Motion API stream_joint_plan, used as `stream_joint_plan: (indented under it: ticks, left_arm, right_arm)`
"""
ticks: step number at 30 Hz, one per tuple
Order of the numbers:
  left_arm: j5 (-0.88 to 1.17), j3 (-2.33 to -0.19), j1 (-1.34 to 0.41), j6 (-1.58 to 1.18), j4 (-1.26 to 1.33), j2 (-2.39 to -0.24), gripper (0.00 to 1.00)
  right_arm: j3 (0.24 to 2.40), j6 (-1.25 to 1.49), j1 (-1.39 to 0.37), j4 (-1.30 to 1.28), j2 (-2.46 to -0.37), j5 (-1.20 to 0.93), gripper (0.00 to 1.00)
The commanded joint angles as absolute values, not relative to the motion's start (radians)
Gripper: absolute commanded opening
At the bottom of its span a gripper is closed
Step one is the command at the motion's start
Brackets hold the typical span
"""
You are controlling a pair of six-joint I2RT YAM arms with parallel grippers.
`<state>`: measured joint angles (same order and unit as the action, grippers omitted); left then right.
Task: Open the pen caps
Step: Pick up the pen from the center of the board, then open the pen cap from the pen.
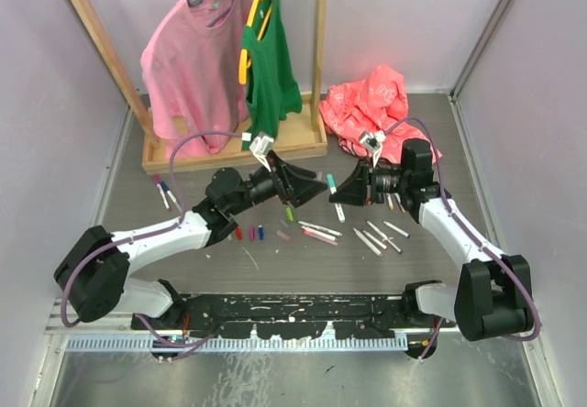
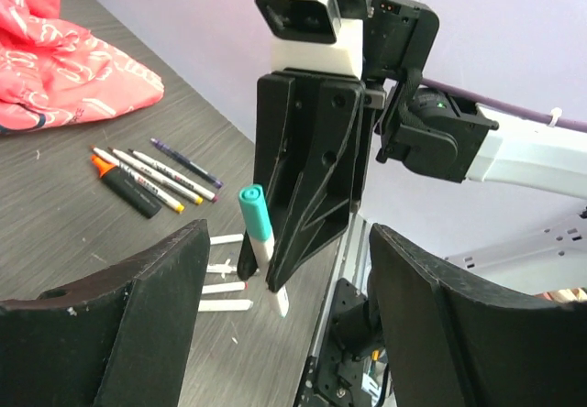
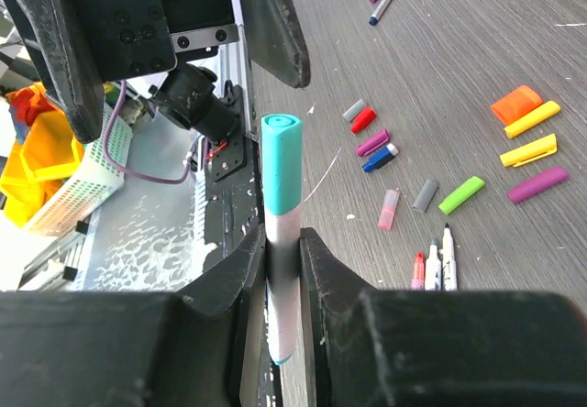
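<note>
My right gripper [image 3: 282, 269] is shut on the white barrel of a pen [image 3: 281, 315] and holds it upright above the table, its teal pen cap [image 3: 281, 164] still on. In the top view that pen [image 1: 331, 183] hangs between the two grippers. My left gripper [image 2: 284, 320] stands open, its fingers [image 2: 119, 324] well apart on either side of the teal cap [image 2: 254, 213] without touching it. Several loose pen caps lie on the table, among them orange [image 3: 515, 103], yellow [image 3: 529, 149], green [image 3: 460, 194] and purple [image 3: 537, 184]. Uncapped pens [image 3: 431, 265] lie beside them.
More pens and a black highlighter [image 2: 128, 187] lie near a red bag [image 1: 371, 104]. Two pens [image 1: 165, 190] sit at the far left. A wooden rack [image 1: 229, 155] with a pink shirt [image 1: 188, 68] and a green top [image 1: 268, 68] stands behind.
</note>
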<state>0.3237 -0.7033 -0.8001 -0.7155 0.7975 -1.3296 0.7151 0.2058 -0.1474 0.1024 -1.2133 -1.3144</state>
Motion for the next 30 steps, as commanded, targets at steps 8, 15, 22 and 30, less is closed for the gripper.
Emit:
stream_joint_plan:
  ticks: [8,15,22,30]
  left_arm:
    - [0.370,-0.794,-0.802,-0.815,0.901,-1.441,0.67]
    - [0.377,-0.816,-0.802,-0.859,0.921,-1.485,0.47]
    - [0.380,-0.828,-0.803,-0.890,0.923,-1.509,0.35]
    - [0.391,-0.839,-0.812,-0.911,0.934,-1.539,0.34]
  right_arm:
    - [0.770,0.148,-0.164,0.072,-1.220,-1.348,0.01]
    - [0.773,0.143,-0.168,0.066,-1.224,-1.348,0.01]
    - [0.774,0.130,-0.172,0.053,-1.227,-1.341,0.01]
    - [0.778,0.120,-0.176,0.045,-1.229,-1.339,0.01]
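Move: The teal cap of the held pen is what the left hand goes for: some 5 cm to its right, 2 cm ahead and 2 cm lower. The uncapped pens lie on the table about 23 cm below the left hand, 4 cm ahead and 3 cm to its right; the loose green cap is at table height, 7 cm ahead and 5 cm left. From the right hand, already gripping the barrel, the teal cap stands about 5 cm above, 1 cm ahead and 1 cm left. Rightward and down, with a slight forward drift, the left hand travels about 5 cm in all to the teal cap, rolling some 10 degrees so that its forward side dips. On the way its wide-open fingers narrow by about half around the cap, without a clear squeeze. The right hand stays nearly in place and keeps its pinch on the white barrel. ##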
